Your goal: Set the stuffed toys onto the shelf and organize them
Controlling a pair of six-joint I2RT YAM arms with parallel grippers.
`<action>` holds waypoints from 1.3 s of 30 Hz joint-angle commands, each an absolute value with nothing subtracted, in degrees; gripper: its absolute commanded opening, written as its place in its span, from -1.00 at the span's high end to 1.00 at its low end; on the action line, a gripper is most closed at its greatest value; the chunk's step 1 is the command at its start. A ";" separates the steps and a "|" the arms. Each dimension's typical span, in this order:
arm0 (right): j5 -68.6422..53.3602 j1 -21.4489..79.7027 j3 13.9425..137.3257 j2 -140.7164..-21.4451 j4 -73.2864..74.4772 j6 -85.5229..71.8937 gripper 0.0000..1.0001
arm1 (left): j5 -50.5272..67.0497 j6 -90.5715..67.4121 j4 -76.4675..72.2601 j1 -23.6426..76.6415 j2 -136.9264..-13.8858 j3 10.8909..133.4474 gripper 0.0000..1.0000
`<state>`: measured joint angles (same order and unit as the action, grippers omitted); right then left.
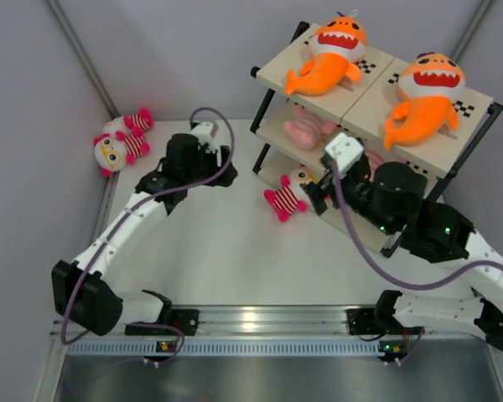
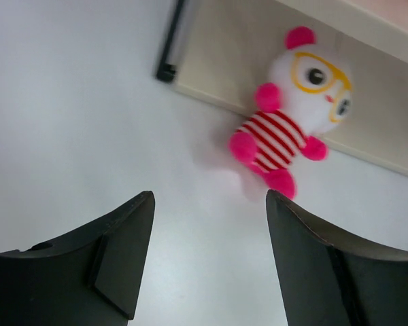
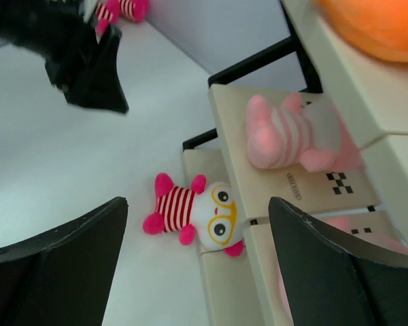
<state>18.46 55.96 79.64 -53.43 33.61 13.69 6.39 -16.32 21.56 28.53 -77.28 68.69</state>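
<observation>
Two orange sharks (image 1: 329, 50) (image 1: 423, 96) lie on the top boards of the shelf (image 1: 365, 92). A pale pink doll (image 1: 308, 130) (image 3: 292, 132) rests on the middle tier; a second pink one (image 3: 367, 231) shows partly, lower down. One striped doll (image 1: 287, 197) (image 2: 285, 129) (image 3: 194, 216) lies with its head on the edge of the bottom board and its body on the table. Two more striped dolls sit at the far left wall. My left gripper (image 1: 220, 161) (image 2: 209, 204) is open and empty, short of the near doll. My right gripper (image 1: 314, 199) (image 3: 197, 204) hangs open above that doll.
Grey walls close in the white table (image 1: 226, 243) at the left and back. The shelf's black frame leg (image 2: 168, 47) stands at the bottom board's corner. The left gripper (image 3: 88, 61) shows in the right wrist view, up and to the left.
</observation>
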 commanded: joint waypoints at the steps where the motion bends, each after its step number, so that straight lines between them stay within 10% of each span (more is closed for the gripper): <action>1: 27.93 63.86 80.16 -59.82 35.95 14.58 -0.72 | 3.97 -8.71 27.59 18.76 -72.78 65.13 -0.46; 12: 30.67 66.71 80.76 -89.62 36.03 11.96 -0.68 | 1.40 -5.45 31.73 -2.88 -72.51 63.81 -0.48; 32: 36.47 54.76 83.59 -113.73 31.29 5.27 -0.42 | 0.88 -0.53 31.82 -5.10 -72.60 63.90 -0.46; 35: 37.78 54.76 83.23 -115.31 30.67 5.45 -0.21 | -2.45 3.93 32.60 -5.54 -71.72 63.90 -0.47; 39: 40.95 54.49 82.27 -115.14 30.06 6.68 0.55 | -7.99 9.03 33.75 -6.67 -70.58 63.02 -0.47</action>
<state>38.63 54.94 82.15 -115.07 32.97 7.20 -2.98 3.18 32.32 -5.39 -72.86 63.96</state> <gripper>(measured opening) 0.311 0.733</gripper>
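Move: Ahead of the right hand by some 14 cm, 5 cm to its left and about 36 cm below, lies the striped panda, half on the bottom shelf. On the middle shelf, about 15 cm below this hand, sit the left pink toy, 20 cm straight ahead, and the right pink toy, 11 cm ahead and 15 cm right. From the left hand, the near panda lies about 15 cm ahead, 35 cm left and 18 cm down; the far panda is 24 cm ahead, 31 cm left, also 18 cm down. Diving about 35 cm, the right hand swings left first, then forward some 12 cm as it tips its fingers from nearly level to steeply down, and closes them in a new pinch on the shelf panda's striped lower body, by the legs. The left hand sweeps about 27 cm left towards the near panda, mostly early on, sinking slightly and turning counter-clockwise, fingers still open. ##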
